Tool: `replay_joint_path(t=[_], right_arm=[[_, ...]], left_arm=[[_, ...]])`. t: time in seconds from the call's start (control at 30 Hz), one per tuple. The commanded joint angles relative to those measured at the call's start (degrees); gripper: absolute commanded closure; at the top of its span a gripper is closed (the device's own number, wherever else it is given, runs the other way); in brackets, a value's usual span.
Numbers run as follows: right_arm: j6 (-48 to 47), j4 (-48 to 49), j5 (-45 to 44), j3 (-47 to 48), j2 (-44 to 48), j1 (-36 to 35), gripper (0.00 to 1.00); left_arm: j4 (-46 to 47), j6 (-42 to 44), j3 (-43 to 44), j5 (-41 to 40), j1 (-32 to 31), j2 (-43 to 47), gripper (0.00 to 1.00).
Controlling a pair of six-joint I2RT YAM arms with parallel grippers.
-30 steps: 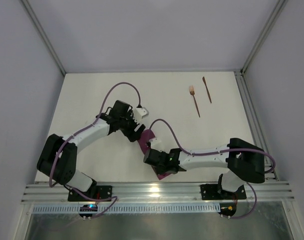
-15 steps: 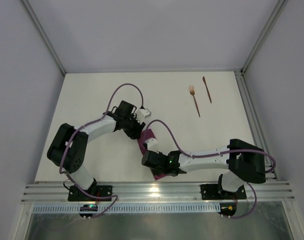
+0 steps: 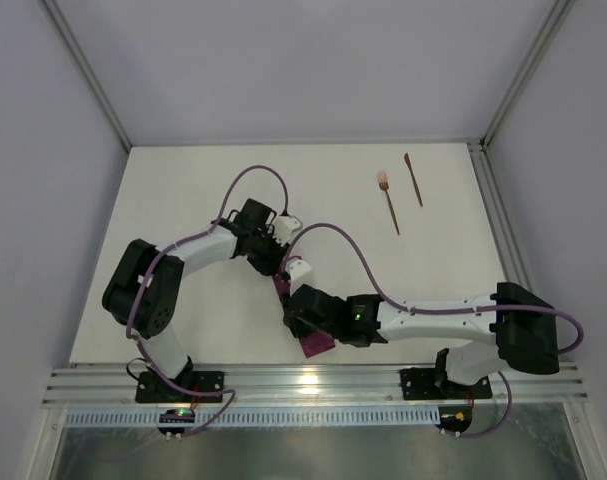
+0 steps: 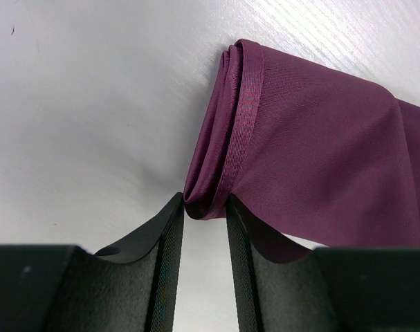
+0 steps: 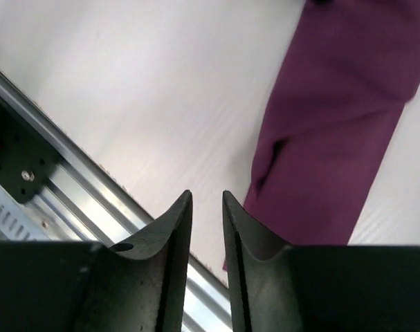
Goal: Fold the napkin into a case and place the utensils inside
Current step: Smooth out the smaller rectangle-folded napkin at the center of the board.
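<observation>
The magenta napkin (image 3: pixel 315 345) lies folded into a narrow strip near the table's front edge, mostly hidden under both wrists in the top view. In the left wrist view its rolled far corner (image 4: pixel 216 187) sits between the tips of my left gripper (image 4: pixel 204 200), which is still partly open; the left gripper (image 3: pixel 281 265) is at the strip's far end. My right gripper (image 5: pixel 206 195) stands open over bare table, the napkin (image 5: pixel 334 117) just to its right. The copper fork (image 3: pixel 388 200) and knife (image 3: pixel 413 180) lie side by side at the back right, far from both grippers.
The aluminium rail (image 3: pixel 313 380) runs along the table's front edge, close beside the napkin's near end and under the right gripper's fingertips (image 5: pixel 178 228). Grey walls enclose the white table (image 3: pixel 183 200) on three sides.
The left gripper has partly closed around the napkin's far corner. The right gripper has opened and let go of the cloth, and the right arm has stretched out further left.
</observation>
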State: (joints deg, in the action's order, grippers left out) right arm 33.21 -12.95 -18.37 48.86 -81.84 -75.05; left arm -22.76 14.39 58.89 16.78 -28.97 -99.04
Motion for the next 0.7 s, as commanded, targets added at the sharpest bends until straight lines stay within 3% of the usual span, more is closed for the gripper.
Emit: replay_joint_path(t=[0.0,0.17,0.3,0.57,0.67], right_arm=[[-3.8,9.6,1.1,1.9,-0.4,2.8,0.72],[-5.3,24.3,7.5,0.1,-7.4,8.6,0.87],[-4.0,28.7,9.7,-2.4,-13.1,12.6,0.96],[3.8,37.1,15.0,-12.0,-16.1,12.6,0.96],[3.5,34.9,12.5,-12.2,-15.9,10.6,0.96]], left_arm=[[0.4,1.0,-0.1,-0.7,-0.1,1.7,0.67],[0.3,1.0,0.0,-0.5,0.0,1.8,0.66],[0.4,0.6,0.1,-0.9,0.0,1.7,0.66],[1.8,0.5,0.5,-3.4,0.0,1.2,0.70],[1.8,0.3,0.5,-3.5,0.0,1.3,0.70]])
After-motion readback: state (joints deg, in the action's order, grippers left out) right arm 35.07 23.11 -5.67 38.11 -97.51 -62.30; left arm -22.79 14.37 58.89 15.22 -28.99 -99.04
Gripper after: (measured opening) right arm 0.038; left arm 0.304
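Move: The napkin strip's left long edge, at mid-length, lies some 6 cm ahead of the right hand, 2 cm to its left and about 8 cm below. From that hand, the napkin's far-left corner is roughly 16 cm ahead, 6 cm left, and its near end about 5 cm back, 5 cm right. From the left hand, already at that far corner, the edge spot is about 10 cm back and 4 cm right, a centimetre lower. Right hand arcs about 8 cm forward, down onto the napkin's left edge, fingers closing; left stays at its corner. ##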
